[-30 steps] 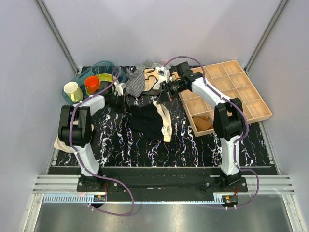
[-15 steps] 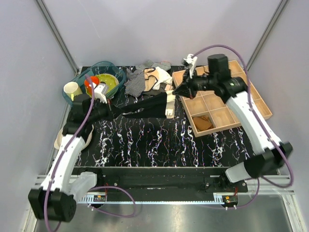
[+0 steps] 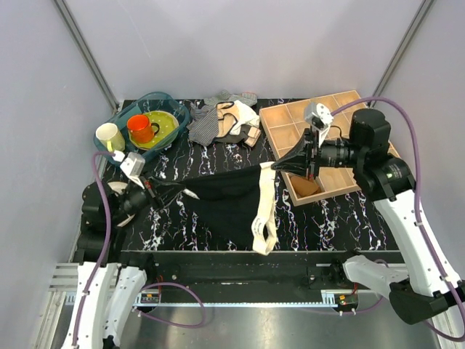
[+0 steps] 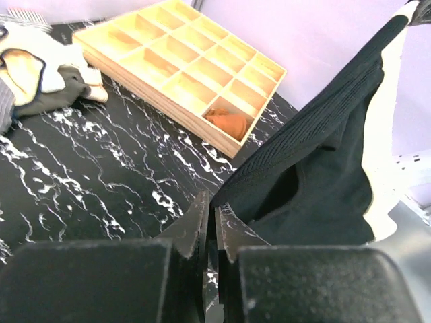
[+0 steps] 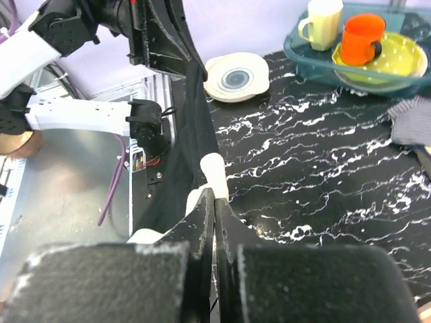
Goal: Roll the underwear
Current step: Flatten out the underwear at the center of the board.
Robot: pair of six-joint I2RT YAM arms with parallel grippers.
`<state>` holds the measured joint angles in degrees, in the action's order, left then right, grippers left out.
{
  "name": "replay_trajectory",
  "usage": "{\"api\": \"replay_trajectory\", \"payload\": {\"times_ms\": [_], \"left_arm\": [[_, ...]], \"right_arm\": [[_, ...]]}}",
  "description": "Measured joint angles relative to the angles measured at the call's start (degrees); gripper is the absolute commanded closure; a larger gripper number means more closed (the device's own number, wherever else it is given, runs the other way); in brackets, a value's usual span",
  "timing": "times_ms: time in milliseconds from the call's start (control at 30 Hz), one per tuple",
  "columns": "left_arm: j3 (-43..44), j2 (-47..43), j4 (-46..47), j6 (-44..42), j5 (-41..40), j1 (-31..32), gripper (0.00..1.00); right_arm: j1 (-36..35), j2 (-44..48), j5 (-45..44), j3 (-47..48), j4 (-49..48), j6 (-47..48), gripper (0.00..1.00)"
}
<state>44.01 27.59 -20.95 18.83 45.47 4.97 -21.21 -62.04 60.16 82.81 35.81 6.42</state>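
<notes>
The underwear (image 3: 225,198), black with a cream waistband (image 3: 263,212), hangs stretched in the air over the front half of the marble table (image 3: 327,218). My left gripper (image 3: 179,191) is shut on its left black corner, and the pinched fabric (image 4: 316,161) rises from the jaws (image 4: 213,210) in the left wrist view. My right gripper (image 3: 277,166) is shut on the cream waistband (image 5: 213,169) at the right end. The black cloth (image 5: 188,128) runs from there toward the left arm (image 5: 145,30).
A wooden compartment tray (image 3: 341,131) lies at the back right with a tan-brown bundle (image 3: 306,187) in a near cell. A blue bin (image 3: 171,115) with an orange cup and a cream cup sits back left. Mixed clothes (image 3: 221,120) are piled at the back. A white disc (image 5: 236,77) lies by the left edge.
Both arms have drawn back toward the near edge and apart. The underwear has risen off the table and now hangs stretched between the two grippers, nearer the front.
</notes>
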Motion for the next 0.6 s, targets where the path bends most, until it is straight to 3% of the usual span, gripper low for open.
{"api": "replay_trajectory", "payload": {"times_ms": [67, 100, 167, 200, 300, 333, 433, 500, 600], "left_arm": [[-2.51, -0.55, 1.49, 2.91, 0.61, 0.02, 0.87], [-4.39, 0.02, 2.29, 4.5, 0.59, 0.02, 0.74], [-8.48, 3.82, 4.42, 7.5, -0.42, 0.04, 0.72], [-9.81, 6.97, 5.27, 8.74, -1.33, 0.04, 0.55], [-11.47, 22.12, 10.36, 12.44, -5.16, 0.04, 0.49], [-11.04, 27.19, 11.61, 13.05, -6.84, 0.02, 0.43], [-3.65, 41.66, 9.31, 11.58, -12.96, -0.24, 0.38], [1.33, 44.26, 7.93, 9.22, -16.31, -0.44, 0.32], [6.8, 41.83, 7.41, 4.42, -18.21, -0.68, 0.26]], "right_arm": [[0.02, 0.44, -2.43, -3.78, -2.21, -1.66, 1.0], [0.0, -0.35, -4.74, -5.92, -4.31, -2.78, 1.0], [0.04, -4.83, -8.87, -8.28, -7.45, -4.35, 1.0], [0.09, -8.5, -10.93, -8.41, -9.03, -5.05, 0.89], [0.24, -26.34, -17.68, -3.28, -12.61, -6.4, 0.74], [0.28, -33.77, -19.91, 0.68, -12.26, -6.27, 0.61], [0.81, -52.46, -26.77, 11.1, -10.1, -3.85, 0.41], [1.4, -55.93, -29.88, 10.12, -7.15, -0.46, 0.34], [2.12, -52.24, -30.42, 5.11, -3.85, 5.25, 0.32]]}}
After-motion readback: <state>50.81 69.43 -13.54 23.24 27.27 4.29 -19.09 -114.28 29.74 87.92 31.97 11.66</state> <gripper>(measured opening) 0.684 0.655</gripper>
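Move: Both hands hold the underwear stretched in the air. The bare table spot it goes to lies about 15 cm ahead of the left hand, 18 cm to its right and 28 cm below it; from the right hand, about 14 cm ahead, 6 cm left and 38 cm down. From the right hand, the divided tray's middle is some 29 cm ahead, 22 cm right, and the clothes pile 36 cm ahead, 14 cm left, both well below. Both arms swing the held underwear fast forward and down to the bare marble beside the tray, the right hand farthest, about 32 cm down and 25 cm forward with its fingertips tipping downward and its wrist turning clockwise, while the left goes about 17 cm down and 16 cm forward, pitching some 40 degrees down. Both grippers open wide on the way and let go, the left first; the right ends low beside the waistband, while the left keeps going forward, rises again about 5 cm, and ends clear of the black cloth. ##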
